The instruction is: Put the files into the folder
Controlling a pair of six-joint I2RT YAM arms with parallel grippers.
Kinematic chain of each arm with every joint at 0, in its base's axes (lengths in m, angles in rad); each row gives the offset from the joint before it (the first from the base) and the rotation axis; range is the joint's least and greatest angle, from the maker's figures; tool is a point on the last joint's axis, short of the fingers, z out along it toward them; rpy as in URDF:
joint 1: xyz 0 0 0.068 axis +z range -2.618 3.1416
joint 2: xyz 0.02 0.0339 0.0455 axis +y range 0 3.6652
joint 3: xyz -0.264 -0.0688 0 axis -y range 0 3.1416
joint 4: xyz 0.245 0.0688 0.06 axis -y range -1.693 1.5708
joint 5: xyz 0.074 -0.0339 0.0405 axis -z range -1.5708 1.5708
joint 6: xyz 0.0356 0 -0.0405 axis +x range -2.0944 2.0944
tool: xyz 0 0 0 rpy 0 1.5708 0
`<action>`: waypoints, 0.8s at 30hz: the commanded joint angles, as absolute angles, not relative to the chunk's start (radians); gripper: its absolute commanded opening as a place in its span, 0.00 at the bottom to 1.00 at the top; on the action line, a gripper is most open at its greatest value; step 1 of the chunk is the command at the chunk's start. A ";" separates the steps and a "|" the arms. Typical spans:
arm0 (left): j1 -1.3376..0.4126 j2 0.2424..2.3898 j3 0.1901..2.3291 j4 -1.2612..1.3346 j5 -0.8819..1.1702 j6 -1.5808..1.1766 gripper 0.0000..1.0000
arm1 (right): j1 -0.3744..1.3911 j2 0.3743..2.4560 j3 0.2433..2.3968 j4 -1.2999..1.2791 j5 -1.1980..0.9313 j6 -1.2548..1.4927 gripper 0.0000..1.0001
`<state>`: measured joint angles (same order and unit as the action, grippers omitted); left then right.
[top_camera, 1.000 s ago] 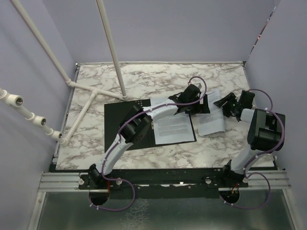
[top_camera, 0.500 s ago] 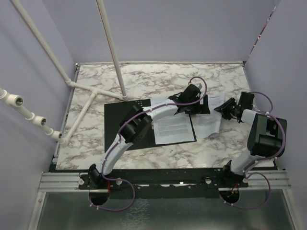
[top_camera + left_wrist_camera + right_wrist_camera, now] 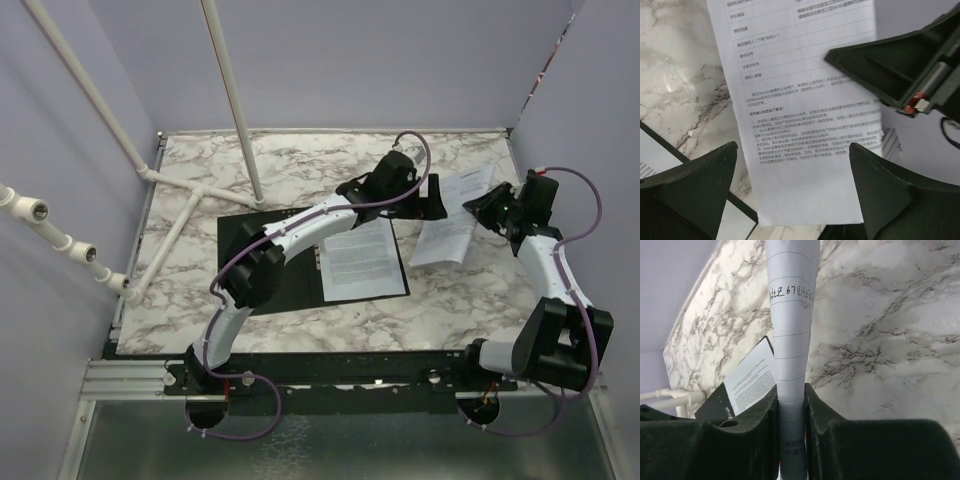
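The folder point(image 3: 265, 275) lies open and black on the marble table. One sheet of the files point(image 3: 362, 260) rests on its right half. My right gripper point(image 3: 487, 210) is shut on another sheet point(image 3: 445, 235) and holds it lifted and slanted right of the folder. In the right wrist view this sheet point(image 3: 790, 330) runs curled between the shut fingers point(image 3: 791, 415), with the folder point(image 3: 715, 402) and its sheet point(image 3: 747, 382) below. My left gripper point(image 3: 434, 198) is open at the held sheet's left edge. In the left wrist view its fingers point(image 3: 795, 200) straddle the sheet point(image 3: 800, 115) without touching it.
A white pipe frame point(image 3: 185, 195) lies on the table's left part, and one pipe point(image 3: 232, 100) rises just behind the folder. Purple walls close in the table point(image 3: 300, 160) on three sides. My right gripper also shows in the left wrist view point(image 3: 910, 70).
My right gripper has lifted its sheet off the table and carried it up and to the right. My left gripper has risen at the held sheet's edge.
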<state>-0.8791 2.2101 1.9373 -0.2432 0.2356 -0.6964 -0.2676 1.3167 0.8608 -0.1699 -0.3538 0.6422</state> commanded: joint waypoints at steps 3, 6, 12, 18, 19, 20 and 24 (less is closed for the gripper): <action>-0.886 2.060 1.860 -0.247 0.228 -0.688 0.95 | -0.264 1.204 0.894 -0.244 -0.448 0.608 0.24; -0.885 1.991 1.801 -0.247 0.185 -0.681 0.95 | -0.264 1.141 0.881 -0.219 -0.525 0.614 0.24; -0.849 1.859 1.651 -0.244 0.175 -0.688 0.97 | -0.260 1.069 0.860 -0.159 -0.714 0.658 0.24; -0.783 1.665 1.365 -0.098 0.200 -0.745 0.98 | -0.224 1.002 0.813 -0.035 -0.827 0.764 0.24; -0.766 1.632 1.316 -0.059 0.216 -0.758 0.98 | -0.215 0.995 0.804 -0.012 -0.843 0.790 0.24; -0.747 1.601 1.263 -0.019 0.233 -0.774 0.99 | -0.206 0.989 0.792 0.031 -0.857 0.836 0.24; -0.662 1.483 1.040 0.236 0.352 -0.879 0.99 | -0.120 0.971 0.755 0.165 -0.869 0.961 0.24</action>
<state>-0.7319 1.5921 1.2140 -0.0555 0.2287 -0.7650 -0.1913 0.9920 0.7914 0.0021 -0.7948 0.8093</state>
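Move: The right hand already pinches the loose sheet by its right edge; the filed sheet in the folder's right half, where this one is bound, lies about 24 cm to its left, 8 cm back and 13 cm below. The metal clip on the folder's spine is 11 cm left of the filed sheet, level with it. From the wide-open left hand, the filed sheet lies some 16 cm left, 7 cm back and 12 cm below. Keeping its pinch on the loose sheet, the right hand climbs about 13 cm while swinging some 10 cm left and 6 cm back towards the filed sheet, turning counter-clockwise by roughly 25 degrees and tipping its fingers up to nearly level. The left hand, empty and wide open, clears the way: it first rises, then sweeps left at growing speed, about 15 cm in all and a little back, away from the loose sheet to above the far part of the filed one. ##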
